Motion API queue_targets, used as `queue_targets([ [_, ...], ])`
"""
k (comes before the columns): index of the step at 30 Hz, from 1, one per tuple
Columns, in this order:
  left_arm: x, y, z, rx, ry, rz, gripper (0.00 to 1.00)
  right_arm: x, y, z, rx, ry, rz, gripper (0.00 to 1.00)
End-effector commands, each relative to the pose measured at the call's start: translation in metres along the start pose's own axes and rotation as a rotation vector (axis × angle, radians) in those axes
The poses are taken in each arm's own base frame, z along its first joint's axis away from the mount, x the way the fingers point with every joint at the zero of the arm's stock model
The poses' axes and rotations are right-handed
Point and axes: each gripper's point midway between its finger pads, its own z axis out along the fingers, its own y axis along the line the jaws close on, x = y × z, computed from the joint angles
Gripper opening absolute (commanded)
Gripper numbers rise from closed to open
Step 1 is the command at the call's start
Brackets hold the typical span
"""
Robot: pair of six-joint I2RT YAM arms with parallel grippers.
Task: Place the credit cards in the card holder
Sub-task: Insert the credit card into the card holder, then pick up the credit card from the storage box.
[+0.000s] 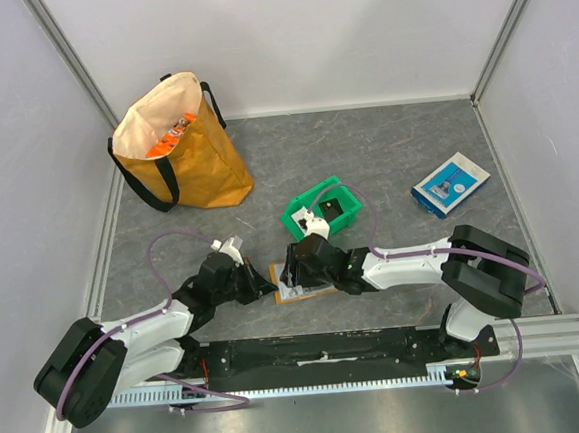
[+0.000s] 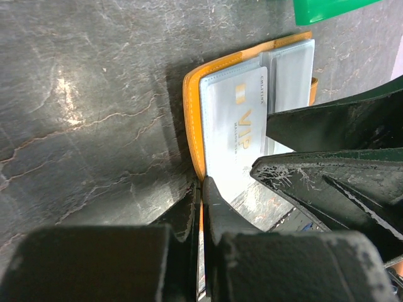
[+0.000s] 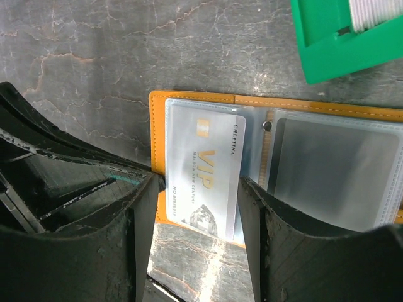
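Note:
The orange card holder [image 3: 189, 97] lies open on the grey table, its clear sleeves facing up. A silver VIP credit card [image 3: 204, 170] sits partly inside the left sleeve, its lower end lying within the holder's edge. My right gripper [image 3: 198, 185] is open and straddles this card, with a small gap showing at the left finger. My left gripper [image 2: 203, 185] is shut on the card holder's orange edge [image 2: 194, 119], pinning it. In the top view both grippers, left [image 1: 265, 284] and right [image 1: 296, 271], meet over the holder [image 1: 306, 293].
A green plastic bin [image 1: 324, 209] stands just behind the holder. An orange-yellow tote bag [image 1: 179, 150] is at the back left. A blue-and-white flat box [image 1: 450, 184] lies at the right. White walls enclose the table.

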Motion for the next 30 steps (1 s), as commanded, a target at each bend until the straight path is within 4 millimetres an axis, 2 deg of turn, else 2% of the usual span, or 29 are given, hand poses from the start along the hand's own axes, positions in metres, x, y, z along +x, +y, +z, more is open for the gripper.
queue_targets([
  [1,-0.014,-0.014,0.001,0.034,-0.037,0.051,0.02,-0.004,0.027,0.0,-0.117,-0.015,0.014,0.6],
  [4,-0.015,-0.014,0.0,0.028,-0.04,0.052,0.02,-0.008,0.018,-0.001,-0.068,-0.027,-0.003,0.62],
  [7,-0.016,-0.014,-0.002,0.022,-0.047,0.064,0.02,-0.027,0.001,-0.01,0.019,-0.078,-0.029,0.68],
  [13,-0.02,-0.012,-0.007,0.001,-0.063,0.093,0.02,-0.088,-0.001,-0.041,0.022,-0.2,-0.121,0.73],
  [17,-0.02,-0.014,-0.006,-0.005,-0.046,0.111,0.02,-0.133,-0.005,-0.056,0.044,-0.289,-0.187,0.81],
  [20,-0.021,-0.016,-0.005,0.0,-0.041,0.119,0.02,-0.164,-0.012,-0.063,0.075,-0.344,-0.244,0.92],
  [24,-0.023,-0.018,-0.005,0.005,-0.043,0.128,0.02,-0.186,-0.024,-0.059,0.11,-0.293,-0.298,0.95],
  [25,-0.023,-0.019,-0.005,0.005,-0.041,0.131,0.02,-0.198,-0.029,-0.059,0.109,-0.281,-0.271,0.95],
  [30,-0.024,-0.022,-0.006,0.011,-0.037,0.149,0.02,-0.209,-0.053,-0.041,0.065,-0.187,-0.193,0.9],
])
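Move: The green box with the remaining cards lies about 15 cm ahead of the right hand and 9 cm to its right, roughly level; its white cards are some 14 cm ahead and 5 right, its black card 16 ahead and 12 right. The card holder's middle is 4 cm to the right, just below. From the left hand, shut at the holder's left edge, the green box lies about 18 cm ahead and 12 right. The opening right hand leaves the holder, about 16 cm forward, 13 up and right, over the green box. ##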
